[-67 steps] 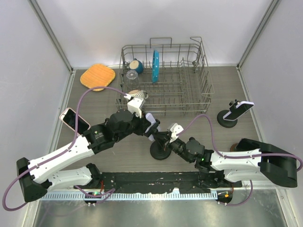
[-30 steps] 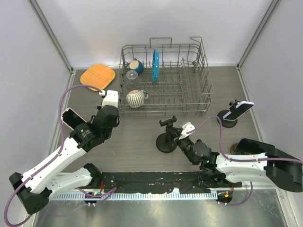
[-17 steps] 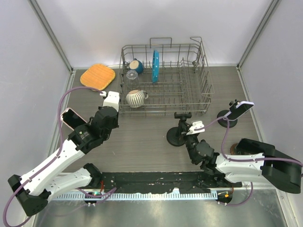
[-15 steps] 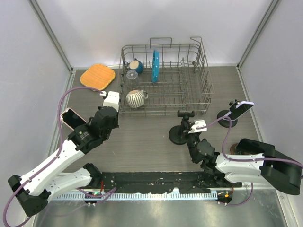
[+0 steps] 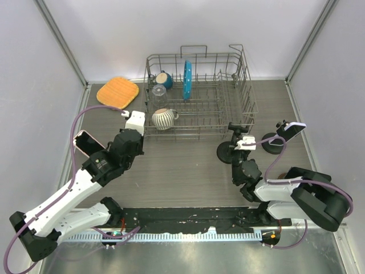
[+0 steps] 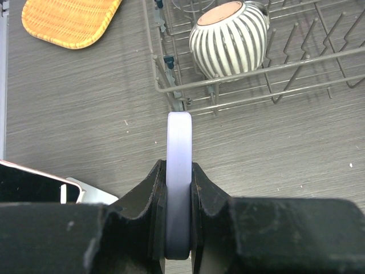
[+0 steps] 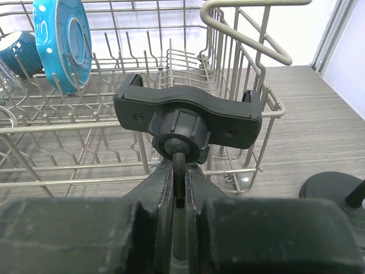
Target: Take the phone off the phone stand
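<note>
A pale lilac phone stands on edge between the fingers of my left gripper, which is shut on it above the wood table, left of the rack. The black phone stand has an empty cradle and stands just in front of the dish rack's right end. My right gripper is shut on the thin stem under the cradle's ball joint. In the top view the left arm hides the held phone.
The wire dish rack holds a striped cup, a blue plate and a blue mug. An orange mat lies at the back left. A pink-edged phone lies under the left arm. A second stand carries another phone.
The left arm drew back left from the stand with the phone, then held still. The right gripper carried the empty stand right and back, close to the rack.
</note>
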Robot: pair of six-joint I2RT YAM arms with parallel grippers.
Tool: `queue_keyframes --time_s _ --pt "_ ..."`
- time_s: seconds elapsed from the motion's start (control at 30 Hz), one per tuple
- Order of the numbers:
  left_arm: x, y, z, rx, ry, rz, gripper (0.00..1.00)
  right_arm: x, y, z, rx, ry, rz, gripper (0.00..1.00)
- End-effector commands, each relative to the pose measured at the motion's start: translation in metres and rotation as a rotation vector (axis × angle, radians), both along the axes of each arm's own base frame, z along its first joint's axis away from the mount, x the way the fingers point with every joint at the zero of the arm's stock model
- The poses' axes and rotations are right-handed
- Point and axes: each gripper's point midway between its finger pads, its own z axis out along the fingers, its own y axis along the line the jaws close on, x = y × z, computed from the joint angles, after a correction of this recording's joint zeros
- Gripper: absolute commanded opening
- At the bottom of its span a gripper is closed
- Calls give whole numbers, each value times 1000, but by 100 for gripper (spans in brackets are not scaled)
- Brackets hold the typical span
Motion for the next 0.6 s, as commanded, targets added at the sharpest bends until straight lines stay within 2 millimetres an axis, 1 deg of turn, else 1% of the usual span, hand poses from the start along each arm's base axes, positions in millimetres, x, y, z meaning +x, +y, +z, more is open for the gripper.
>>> queue_keyframes --time_s 0.0,0.03,0.07,0.1,0.13,0.17,0.2,0.23,0.27,0.3,0.33,0.37,0.4,0.43,0.53,0.57 --pt "7 -3 29 -86 -101 8 0 7 9 2 -18 -17 26 11" --pt "7 -3 29 -87 -102 8 0 6 9 1 -15 -14 29 18" --pt "7 -4 29 -91 -103 8 0 7 10 1 -4 -13 31 38" --pt "6 -3 30 -92 -104 8 0 6 9 -2 -11 1 30 49" --pt "6 -4 30 -93 -105 6 0 4 9 2 -2 -4 35 57" --pt "6 -4 30 -95 -104 5 0 4 9 3 10 -3 42 70" --pt "6 -4 31 -99 -106 6 0 3 10 -3 -16 28 47 75" --pt "6 -4 30 -98 -105 5 0 0 11 9 13 6 69 82" --pt "6 -5 31 -106 -105 4 0 -1 13 12 28 10 84 85" --pt "6 -5 31 -107 -103 1 0 -2 14 5 -2 56 94 87" --pt "5 -6 31 -114 -104 0 0 -4 16 9 6 60 115 91" --pt "5 -7 32 -121 -104 -3 0 -8 14 22 34 43 126 93" --pt "5 -7 33 -133 -105 3 0 -11 15 16 23 98 136 93" --pt "5 -8 33 -141 -102 3 0 -13 13 18 18 109 140 94" --pt "4 -7 37 -179 -110 19 0 -26 11 24 87 161 173 95" --pt "3 -7 37 -190 -109 21 0 -32 8 33 116 153 187 95"
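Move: The empty phone stand's pole is already between the right fingers, so its middle is level with that hand fore-and-aft and sideways, some 3 cm lower. From the stand, the dish rack's middle is about 20 cm ahead and 13 cm left; the other stand, with its phone, is roughly 22 cm right and 5 cm farther out. From the left hand, which still holds the removed phone, the empty stand is around 36 cm right, 4 cm ahead and 9 cm lower. The empty stand's pole is let go: the right fingers spread from nearly shut to almost fully open while the hand eases barely a centimetre forward-left and dips slightly. The hand then climbs about 4 cm and draws back some 2 cm from the pole, turning a little counter-clockwise, fingers still pointing forward at the stand. ##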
